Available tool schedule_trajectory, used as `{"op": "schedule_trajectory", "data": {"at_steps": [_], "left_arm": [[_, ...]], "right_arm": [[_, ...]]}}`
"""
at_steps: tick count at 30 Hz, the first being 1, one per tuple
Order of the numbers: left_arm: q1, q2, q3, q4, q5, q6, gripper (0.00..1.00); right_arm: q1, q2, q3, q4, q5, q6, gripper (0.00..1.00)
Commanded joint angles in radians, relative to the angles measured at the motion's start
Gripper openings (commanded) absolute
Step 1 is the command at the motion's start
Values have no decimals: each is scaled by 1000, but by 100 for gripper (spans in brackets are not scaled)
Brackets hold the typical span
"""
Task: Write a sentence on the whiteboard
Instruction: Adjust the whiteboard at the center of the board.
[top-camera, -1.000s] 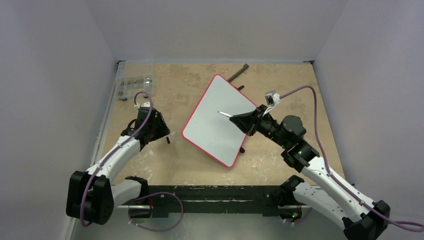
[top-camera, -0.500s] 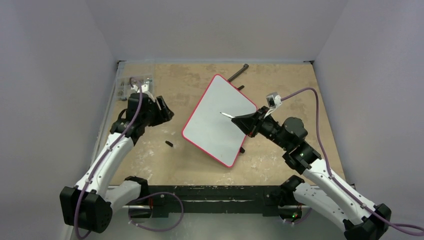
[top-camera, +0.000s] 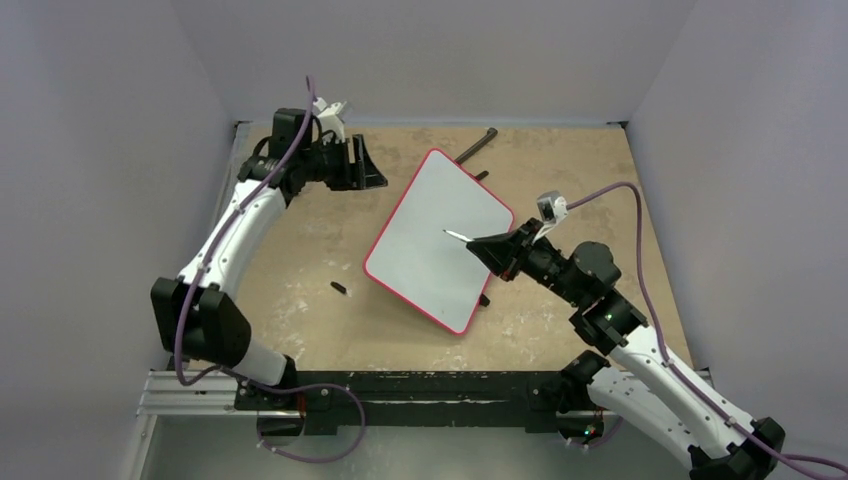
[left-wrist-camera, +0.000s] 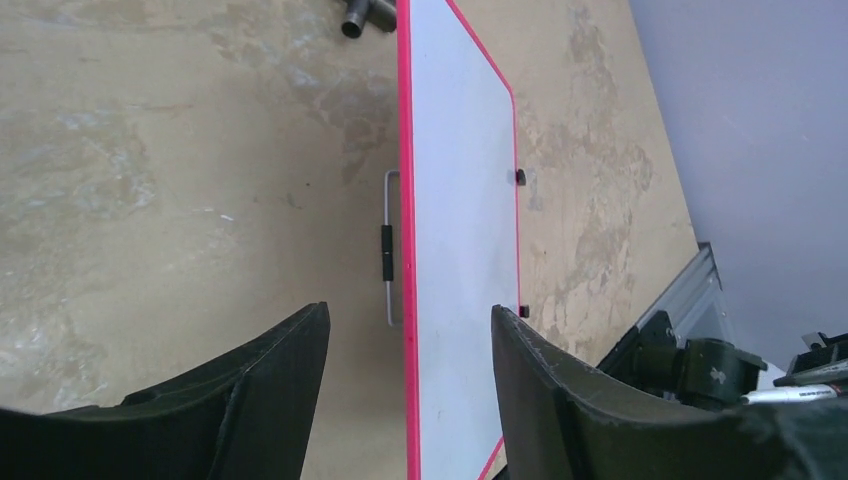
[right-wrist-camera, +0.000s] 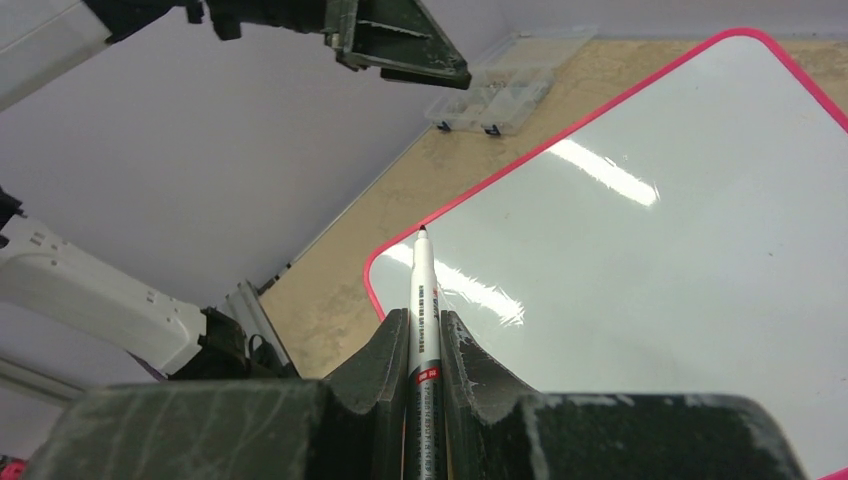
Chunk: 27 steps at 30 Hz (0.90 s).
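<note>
The whiteboard (top-camera: 420, 262) lies tilted on the table, white with a red-pink rim. Its face is blank; no sentence shows on it. It also shows in the left wrist view (left-wrist-camera: 460, 200) and the right wrist view (right-wrist-camera: 680, 250). My right gripper (top-camera: 480, 243) is shut on a white marker (right-wrist-camera: 424, 290). The marker's dark tip (top-camera: 447, 233) is bare and hovers over the middle of the board. My left gripper (top-camera: 376, 178) is open and empty, raised at the back left, just off the board's far-left corner. Its jaws frame the board's rim (left-wrist-camera: 408, 315).
A small black marker cap (top-camera: 339, 288) lies on the table left of the board. A dark metal rod (top-camera: 477, 145) lies behind the board. A clear plastic parts box (right-wrist-camera: 497, 95) sits at the back left. A wire clip (left-wrist-camera: 387, 250) sticks out under the board's edge.
My left arm has swung from the left middle of the table up to the back left, near the board's far corner. The black cap stays on the table. My right gripper has shifted slightly.
</note>
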Motion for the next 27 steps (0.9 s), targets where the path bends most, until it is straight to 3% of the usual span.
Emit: {"op": "schedule_trajectory", "data": {"at_steps": [1, 10, 21, 27], "left_arm": [[-4, 135, 113, -44, 174, 33, 58], [-60, 450, 379, -134, 296, 18, 47], [-114, 619, 568, -183, 301, 3, 28], [-170, 736, 735, -252, 342, 33, 22]], "right_arm": [[1, -10, -23, 20, -46, 19, 0], [0, -37, -2, -31, -44, -10, 0], [0, -60, 13, -69, -53, -40, 0], [0, -74, 22, -96, -54, -50, 0]]}}
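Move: The whiteboard's left-hand edge, near its far corner, lies about 6 cm ahead of the open left hand, 9 cm to its right and 7 cm below. The whiteboard's middle is some 5 cm back and 13 cm right of that hand; the dark pipe lies roughly 22 cm ahead and 21 cm right, and the pen cap some 10 cm back and 13 cm left. From the right hand, that edge is about 20 cm ahead and 10 cm left. The whiteboard's left edge ends up between the left fingers: the hand travels about 11 cm right, with some 6 cm forward and 7 cm down, sinking mostly in the first half, while it tips down and turns clockwise, roughly 20 degrees each. The fingers close from more than half open around the edge and push it rightward. The right hand keeps the pen over the board, sinking about 2 cm. ##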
